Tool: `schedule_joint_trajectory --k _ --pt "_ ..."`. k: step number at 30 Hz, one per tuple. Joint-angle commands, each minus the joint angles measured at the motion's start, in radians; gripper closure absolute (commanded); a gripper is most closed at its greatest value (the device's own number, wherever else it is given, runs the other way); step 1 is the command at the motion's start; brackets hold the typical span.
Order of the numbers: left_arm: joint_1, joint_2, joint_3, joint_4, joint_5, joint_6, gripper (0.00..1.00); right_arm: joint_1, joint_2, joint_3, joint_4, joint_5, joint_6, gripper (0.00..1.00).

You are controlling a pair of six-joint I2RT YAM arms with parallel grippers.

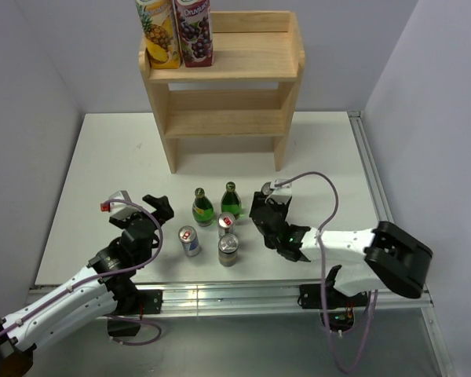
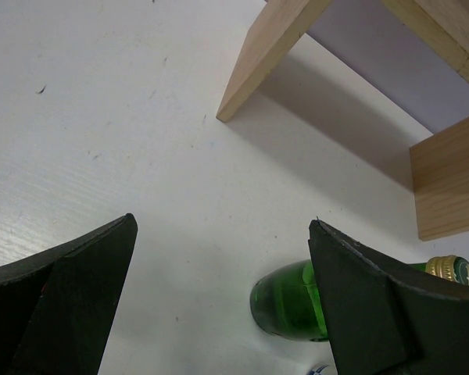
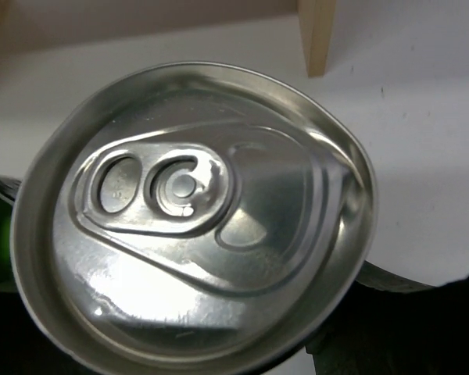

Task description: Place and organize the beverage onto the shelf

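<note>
The wooden shelf (image 1: 220,71) stands at the back with two juice cartons (image 1: 177,31) on the left of its top tier. On the table in front are two green bottles (image 1: 202,209) and three cans (image 1: 189,240). My right gripper (image 1: 267,198) is shut on a fourth silver can (image 1: 267,188), just right of the bottles. That can's top (image 3: 191,211) fills the right wrist view. My left gripper (image 1: 158,208) is open and empty, left of the bottles. In the left wrist view it (image 2: 222,223) frames bare table, with a green bottle (image 2: 285,301) beside its right finger.
A shelf leg (image 2: 266,55) stands ahead of the left gripper, and another leg (image 3: 318,35) lies beyond the held can. The lower shelf tiers (image 1: 224,122) hold nothing. Walls close in on both sides of the white table (image 1: 102,173).
</note>
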Motion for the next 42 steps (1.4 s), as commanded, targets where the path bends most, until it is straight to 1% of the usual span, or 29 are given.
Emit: schedule_joint_trajectory --k 1,2,4,8,9,12,13,14,15,16,17,19,20,21,24,27,28,29,32,38,42 --pt "-0.003 -0.007 -0.01 0.035 -0.026 0.009 0.01 0.01 -0.148 0.146 -0.156 0.072 -0.004 1.0" --pt "-0.003 -0.002 -0.012 0.033 -0.027 0.005 0.01 0.01 -0.194 0.169 -0.199 0.055 -0.045 1.0" --pt "-0.005 0.003 -0.005 0.03 -0.03 0.001 0.01 0.009 -0.232 0.248 -0.236 0.046 -0.088 1.0" --pt "-0.003 0.018 -0.002 0.023 -0.038 -0.008 0.01 -0.002 -0.242 0.399 -0.291 0.025 -0.239 1.0" --pt "-0.003 0.018 -0.002 0.021 -0.038 -0.011 0.01 -0.009 -0.236 0.461 -0.296 0.003 -0.263 1.0" --pt "-0.003 0.017 -0.004 0.021 -0.038 -0.012 0.01 -0.065 -0.19 0.601 -0.343 -0.067 -0.315 1.0" --pt "-0.002 0.015 -0.004 0.021 -0.038 -0.011 0.01 -0.106 -0.162 0.665 -0.369 -0.113 -0.318 1.0" --pt "-0.003 0.012 -0.005 0.021 -0.038 -0.011 0.01 -0.127 -0.153 0.693 -0.374 -0.114 -0.321 1.0" --pt "-0.002 0.013 -0.007 0.02 -0.038 -0.014 0.01 -0.146 -0.144 0.719 -0.376 -0.155 -0.33 1.0" --pt "-0.002 0.013 -0.008 0.024 -0.038 -0.012 0.01 -0.163 -0.121 0.745 -0.376 -0.163 -0.353 1.0" --pt "-0.002 0.015 -0.009 0.024 -0.038 -0.011 0.01 -0.175 -0.105 0.812 -0.388 -0.175 -0.366 1.0" --pt "-0.002 0.018 -0.007 0.027 -0.036 -0.011 0.01 -0.213 -0.055 0.893 -0.422 -0.193 -0.389 1.0" --pt "-0.002 0.023 -0.004 0.029 -0.033 -0.011 0.01 -0.224 -0.04 0.966 -0.446 -0.202 -0.399 1.0" --pt "-0.002 0.027 -0.004 0.027 -0.033 -0.011 0.01 -0.24 -0.027 0.997 -0.451 -0.207 -0.41 1.0" --pt "-0.002 0.039 -0.001 0.03 -0.033 -0.011 0.01 -0.252 0.01 1.115 -0.462 -0.225 -0.458 1.0" --pt "-0.002 0.046 0.002 0.03 -0.033 -0.011 0.01 -0.263 0.053 1.239 -0.509 -0.242 -0.491 1.0" --pt "-0.002 0.046 0.001 0.032 -0.033 -0.011 0.01 -0.264 0.079 1.271 -0.517 -0.241 -0.529 1.0" --pt "-0.002 0.047 0.001 0.032 -0.033 -0.012 0.01 -0.266 0.092 1.339 -0.537 -0.238 -0.54 1.0" --pt "0.0 0.046 0.002 0.032 -0.033 -0.012 0.01 -0.266 0.137 1.454 -0.555 -0.22 -0.583 1.0" --pt "0.0 0.064 0.007 0.027 -0.037 -0.02 0.01 -0.299 0.192 1.603 -0.566 -0.245 -0.587 1.0" --pt "0.0 0.075 0.008 0.036 -0.029 -0.014 0.01 -0.318 0.298 1.732 -0.591 -0.232 -0.634 1.0"
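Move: The right hand already holds a can just off the table. The free right end of the top shelf lies about 22 cm ahead of this hand, 1 cm left and 41 cm up. The purple carton stands roughly 22 cm left of that spot, level with it in depth. The nearer green bottle is 13 cm left of the hand, 1 cm back. From the left hand, the shelf spot is some 26 cm ahead, 38 cm right and 33 cm up. The right hand lifts the gripped can about 46 cm, then also forward 13 cm towards the top shelf, fingers tilting up. ##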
